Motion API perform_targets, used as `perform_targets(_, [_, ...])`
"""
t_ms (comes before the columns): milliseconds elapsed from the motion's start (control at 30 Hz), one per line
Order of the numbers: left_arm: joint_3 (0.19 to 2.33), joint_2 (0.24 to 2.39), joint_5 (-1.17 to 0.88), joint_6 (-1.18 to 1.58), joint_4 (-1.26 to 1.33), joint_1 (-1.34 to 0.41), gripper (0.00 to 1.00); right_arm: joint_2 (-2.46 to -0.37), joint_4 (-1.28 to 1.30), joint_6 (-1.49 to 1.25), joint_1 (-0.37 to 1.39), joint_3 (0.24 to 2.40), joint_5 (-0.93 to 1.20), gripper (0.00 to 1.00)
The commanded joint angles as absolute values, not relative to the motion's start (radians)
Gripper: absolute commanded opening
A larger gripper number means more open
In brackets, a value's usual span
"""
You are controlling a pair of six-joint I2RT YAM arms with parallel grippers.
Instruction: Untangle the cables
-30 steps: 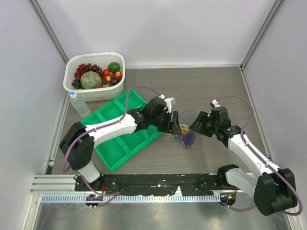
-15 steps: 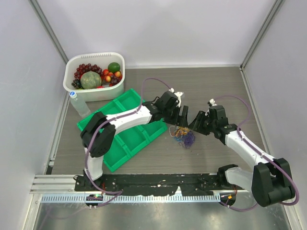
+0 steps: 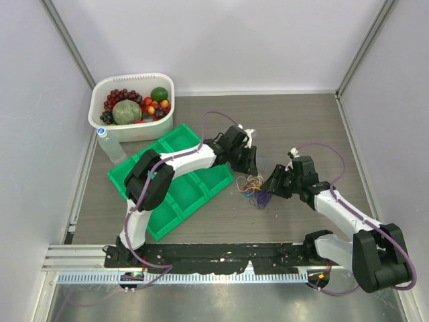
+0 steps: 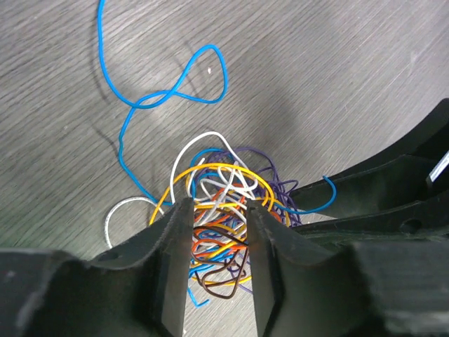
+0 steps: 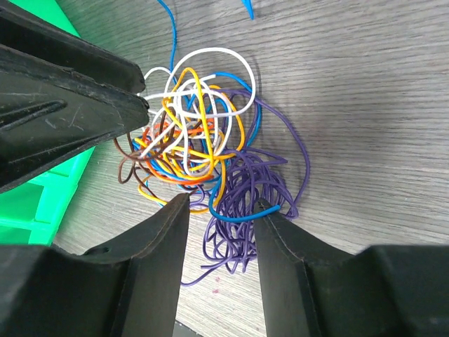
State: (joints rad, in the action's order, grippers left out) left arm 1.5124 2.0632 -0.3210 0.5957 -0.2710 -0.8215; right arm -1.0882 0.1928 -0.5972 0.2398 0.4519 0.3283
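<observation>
The cables (image 3: 257, 190) lie in one tangle on the table between my two grippers. In the left wrist view the tangle (image 4: 223, 184) mixes yellow, orange, white, brown, blue and purple wire. My left gripper (image 4: 217, 210) is open and straddles its brown and orange loops. A long blue cable (image 4: 175, 91) trails away beyond it. My right gripper (image 5: 221, 207) is open too, its fingers either side of the purple bundle (image 5: 252, 189), with a blue end resting against one finger. From above, the left gripper (image 3: 251, 171) and right gripper (image 3: 269, 191) nearly meet.
A green compartment tray (image 3: 175, 201) lies left of the tangle, under the left arm. At the back left stand a white basin (image 3: 167, 84) of fruit and a small bottle (image 3: 109, 145). The left gripper's black body (image 5: 63, 105) fills the upper left of the right wrist view.
The left arm swung right and came down on the tangle, its jaws narrowing. The right gripper slid in and down to the purple side of the tangle.
</observation>
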Motion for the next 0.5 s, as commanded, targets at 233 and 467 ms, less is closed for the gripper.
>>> perform_targets(233, [1.467, 1.967, -0.382, 0.617, -0.192, -0.834, 0.06, -1.124, 0.084, -0.624, 0.238, 0.414, 0.334, 0.45])
perform_targets(467, [1.491, 1.872, -0.354, 0.609, -0.251, -0.862, 0.0, -1.166, 0.1, -0.67, 0.236, 0.405, 0.206, 0.21])
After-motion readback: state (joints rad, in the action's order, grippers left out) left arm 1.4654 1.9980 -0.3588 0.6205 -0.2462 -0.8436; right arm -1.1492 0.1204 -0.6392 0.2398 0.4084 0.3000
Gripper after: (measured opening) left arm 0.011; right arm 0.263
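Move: The white, yellow and orange loops of the tangle lie just under the left hand, about 2 cm back and 2 cm below. Its purple bundle is some 7 cm back and 3 cm right of that hand, and a loose blue loop lies about 5 cm ahead and 3 cm right. For the right hand, the purple bundle is some 3 cm below, about 1 cm back and 2 cm left; the white and yellow loops are about 3 cm ahead and 6 cm left. Drawing back about 2 cm while its half-open fingers close fully, the left hand pinches strands at the white end of the tangle, then starts upward, rising some 2 cm at the last. Meanwhile the right hand, nearly still at first, sinks about 2 cm onto the purple bundle, its fingers narrowing around the bundle and the blue strand crossing it without shutting. ##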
